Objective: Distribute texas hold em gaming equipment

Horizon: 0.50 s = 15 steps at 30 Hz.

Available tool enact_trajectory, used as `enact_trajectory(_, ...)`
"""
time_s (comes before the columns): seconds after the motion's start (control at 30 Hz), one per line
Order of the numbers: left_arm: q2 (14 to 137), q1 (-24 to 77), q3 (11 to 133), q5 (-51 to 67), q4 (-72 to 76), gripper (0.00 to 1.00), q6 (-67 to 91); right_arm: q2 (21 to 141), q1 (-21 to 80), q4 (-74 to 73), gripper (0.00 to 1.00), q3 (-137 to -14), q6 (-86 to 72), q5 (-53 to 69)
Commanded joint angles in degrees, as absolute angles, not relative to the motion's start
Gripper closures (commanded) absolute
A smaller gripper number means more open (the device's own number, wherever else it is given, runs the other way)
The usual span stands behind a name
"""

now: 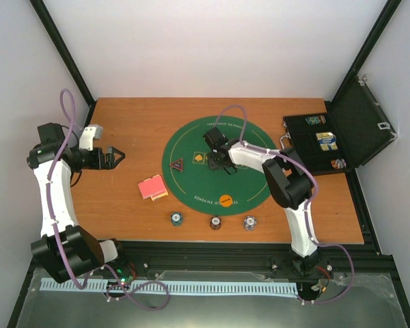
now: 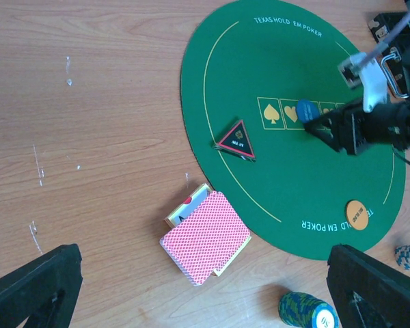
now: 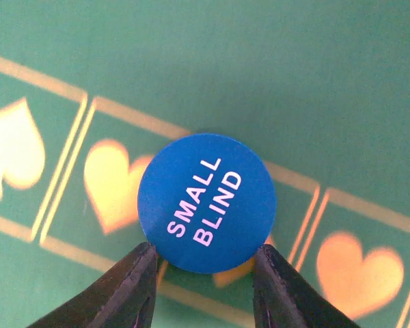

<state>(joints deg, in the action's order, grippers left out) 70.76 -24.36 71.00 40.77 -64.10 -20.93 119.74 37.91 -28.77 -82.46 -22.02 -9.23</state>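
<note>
A blue round button marked SMALL BLIND (image 3: 206, 203) is held just over the row of suit boxes in the middle of the green mat (image 1: 191, 188). My right gripper (image 3: 203, 256) is shut on its near edge, one finger touching each side. From the left wrist view the blue button (image 2: 305, 108) shows just ahead of the right fingers. A black triangular button (image 1: 180, 165) sits at the mat's left and an orange button (image 1: 225, 199) near its front. The pink-backed card deck (image 1: 152, 186) lies on the wood left of the mat. My left gripper (image 1: 116, 157) hangs open and empty, left of the mat.
Three small stacks of striped chips (image 1: 175, 219) (image 1: 215, 223) (image 1: 250, 222) stand in a row near the table's front edge. An open black case (image 1: 348, 130) holding more pieces sits at the back right. Walls close in on both sides.
</note>
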Motion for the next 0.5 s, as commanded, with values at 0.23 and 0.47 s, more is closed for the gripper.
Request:
enact_trajectory(0.23, 73.39, -24.17, 75.3, 42.12, -65.15, 0.0, -22.98, 138.06, 30.18, -39.28, 0.6, -108.58, -19.07, -10.0)
enact_trajectory(0.47, 73.98, -24.17, 75.57, 42.39, -65.58, 0.0, -23.58, 145.89, 27.08, -46.87, 0.59, -123.8, -17.96, -9.71)
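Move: The right hand holds the small blind button low over the mat, at the line between the heart and diamond of the card row. The lettering at the mat's far edge lies about 19 cm ahead and 5 cm right. The card row's middle is some 2 cm right and 1 cm ahead, the all-in triangle 15 cm left and 1 cm back. From the left hand, that lettering is roughly 31 cm ahead, 43 cm right and 23 cm below. Still pinching the small blind button between its fingertips, the right hand slides it quickly straight forward across the mat, about 13 cm, from the card row towards the lettering at the far edge. It stays low and practically level, the grip unchanged, turning only some 5 degrees clockwise. ##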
